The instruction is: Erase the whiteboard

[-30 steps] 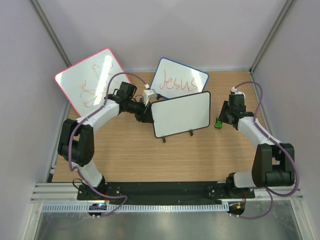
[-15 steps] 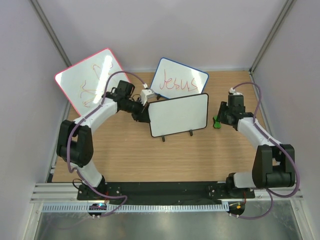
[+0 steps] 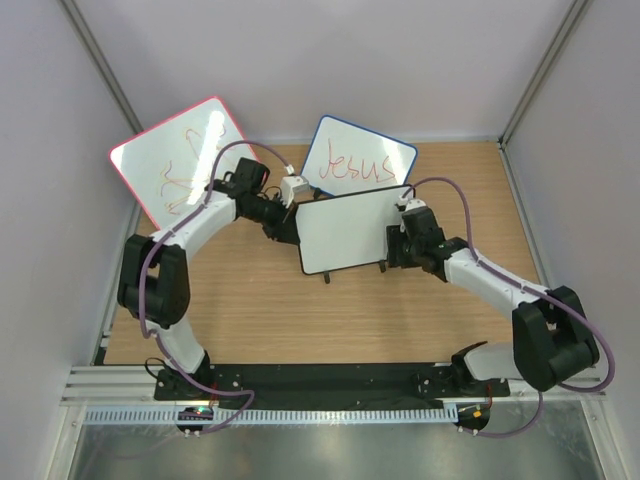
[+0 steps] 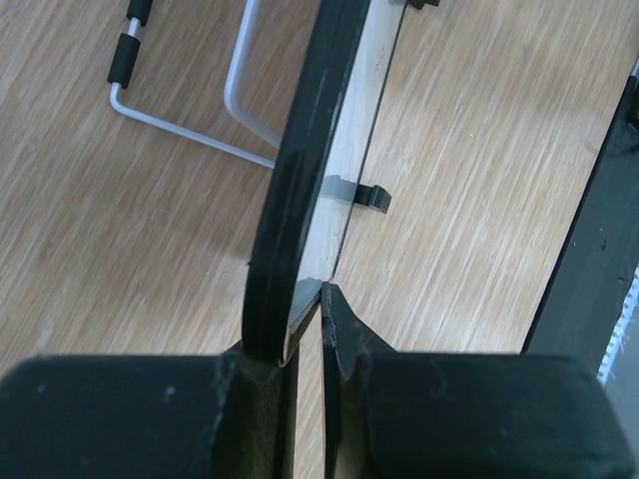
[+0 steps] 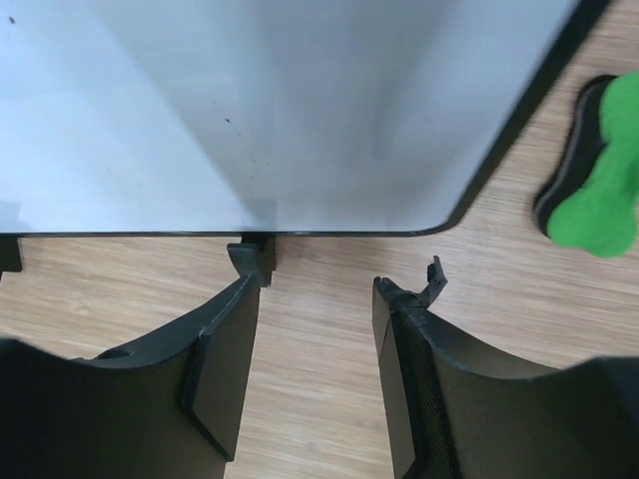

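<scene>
The whiteboard (image 3: 352, 230), black-framed and blank white, stands tilted at the table's middle on small black feet. My left gripper (image 3: 289, 228) is shut on its left edge; the left wrist view shows the board's frame (image 4: 312, 140) clamped between my fingers, with the left gripper (image 4: 310, 299) closed on it. My right gripper (image 3: 394, 247) is open and empty just in front of the board's lower right corner. In the right wrist view the right gripper (image 5: 319, 289) faces the board (image 5: 280, 110) and one foot (image 5: 255, 254). A green eraser (image 5: 596, 195) lies on the table to its right.
A pink-red-framed board (image 3: 180, 160) with scribbles leans at the back left. A blue-framed board reading "Jesus" (image 3: 358, 160) stands behind the whiteboard. A wire stand (image 4: 185, 125) lies on the wood near the left gripper. Grey walls enclose the table.
My right arm has swung left, from beside the green eraser to the whiteboard's lower right corner. My left gripper has kept hold of the board, which shifted slightly left.
</scene>
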{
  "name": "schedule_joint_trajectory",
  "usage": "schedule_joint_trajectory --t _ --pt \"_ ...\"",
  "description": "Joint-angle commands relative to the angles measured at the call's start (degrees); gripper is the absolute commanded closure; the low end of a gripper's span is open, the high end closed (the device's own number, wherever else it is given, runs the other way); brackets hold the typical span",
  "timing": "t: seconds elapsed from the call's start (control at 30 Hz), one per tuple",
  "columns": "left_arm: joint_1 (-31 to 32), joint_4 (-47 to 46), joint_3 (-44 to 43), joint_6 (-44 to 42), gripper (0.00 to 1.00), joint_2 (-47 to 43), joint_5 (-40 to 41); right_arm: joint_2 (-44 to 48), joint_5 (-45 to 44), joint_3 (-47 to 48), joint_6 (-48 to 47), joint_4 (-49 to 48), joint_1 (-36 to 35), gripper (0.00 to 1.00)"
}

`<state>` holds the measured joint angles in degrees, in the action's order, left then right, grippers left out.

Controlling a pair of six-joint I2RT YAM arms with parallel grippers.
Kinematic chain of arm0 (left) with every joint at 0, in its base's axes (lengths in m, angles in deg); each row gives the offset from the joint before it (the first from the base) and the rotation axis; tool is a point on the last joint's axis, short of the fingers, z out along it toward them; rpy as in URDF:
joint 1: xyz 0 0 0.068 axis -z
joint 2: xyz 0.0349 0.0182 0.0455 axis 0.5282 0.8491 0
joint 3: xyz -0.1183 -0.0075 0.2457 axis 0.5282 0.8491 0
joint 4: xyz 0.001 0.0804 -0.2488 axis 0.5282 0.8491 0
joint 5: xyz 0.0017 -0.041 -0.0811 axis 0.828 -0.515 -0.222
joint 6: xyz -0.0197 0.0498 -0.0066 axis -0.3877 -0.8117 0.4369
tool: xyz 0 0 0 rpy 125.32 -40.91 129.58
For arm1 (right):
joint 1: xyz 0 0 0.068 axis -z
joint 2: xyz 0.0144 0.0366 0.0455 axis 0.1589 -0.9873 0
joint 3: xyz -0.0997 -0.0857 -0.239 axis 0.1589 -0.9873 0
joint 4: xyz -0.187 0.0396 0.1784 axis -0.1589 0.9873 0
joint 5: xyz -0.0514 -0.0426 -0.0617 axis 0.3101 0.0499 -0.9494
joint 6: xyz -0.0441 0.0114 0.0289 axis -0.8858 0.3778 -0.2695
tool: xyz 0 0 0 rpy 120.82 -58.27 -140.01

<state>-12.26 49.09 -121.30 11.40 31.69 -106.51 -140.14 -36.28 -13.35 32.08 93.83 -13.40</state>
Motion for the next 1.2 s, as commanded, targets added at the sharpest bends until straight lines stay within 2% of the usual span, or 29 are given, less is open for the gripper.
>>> schedule_joint_trajectory --t 0.0,0.43,0.53,0.63,0.67,0.73,0.83,1.0,1.07,1.17 --pt "-0.3 -0.3 -1.3 -3.1 1.00 2.1 6.3 -3.4 -0.3 0.0 0.7 -4.4 -1.8 0.45" --pt "-0.5 -1.0 -1.4 -3.6 1.00 4.1 8.5 -11.2 -1.7 2.9 2.5 -5.1 -7.4 0.57" --pt "-0.5 -1.6 -1.6 -3.2 1.00 4.3 8.6 -12.4 -2.4 3.4 2.9 -5.2 -7.4 0.65" --pt "-0.5 -1.6 -2.2 -3.0 0.98 4.3 8.6 -13.4 -2.2 3.8 3.0 -5.3 -7.6 0.78" --pt "-0.5 -1.6 -2.4 -2.8 0.96 4.2 8.5 -13.8 -2.1 3.8 3.1 -5.2 -7.8 0.85" --pt "-0.5 -1.6 -2.6 -2.6 0.96 3.8 8.2 -13.9 -2.2 3.9 3.1 -5.3 -8.3 0.89" --pt "-0.5 -1.7 -2.7 -2.5 0.92 3.4 7.5 -14.1 -2.4 3.6 3.5 -5.2 -9.2 0.94" --pt "-0.5 -1.5 -2.1 -2.9 0.91 2.8 8.2 -14.1 -2.5 3.0 4.2 -4.8 -9.8 0.98" --pt "-0.5 -0.3 -2.1 -4.4 1.00 2.6 8.2 -13.9 -2.5 2.8 4.4 -4.3 -9.7 0.99" --pt "-0.9 0.9 -2.1 -5.5 1.00 2.1 9.2 -13.3 -2.9 2.4 4.8 -3.9 -9.8 0.99"
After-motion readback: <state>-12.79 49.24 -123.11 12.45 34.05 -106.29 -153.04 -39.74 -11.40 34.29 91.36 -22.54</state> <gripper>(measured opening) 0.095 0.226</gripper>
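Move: The clip the open right fingers are going for, the right-hand one on the whiteboard's near edge, lies about 4 cm to that hand's left, 1 cm back and 5 cm below. The board's middle is some 8 cm ahead and 10 cm left of the hand, the left clip about 17 cm left and 4 cm back; the eraser lies roughly 6 cm ahead and 8 cm right. From the left hand, the right clip is about 19 cm right, 7 cm back and 8 cm below. The right fingers come to pinch the whiteboard's right-hand clip and stay on it. To get there the hand sinks about 5 cm while sliding some 4 cm left and a touch back, tipping slightly more downward as the fingers close from half open. The left hand keeps its pinch on the board's left edge, easing only about 1 cm forward. ##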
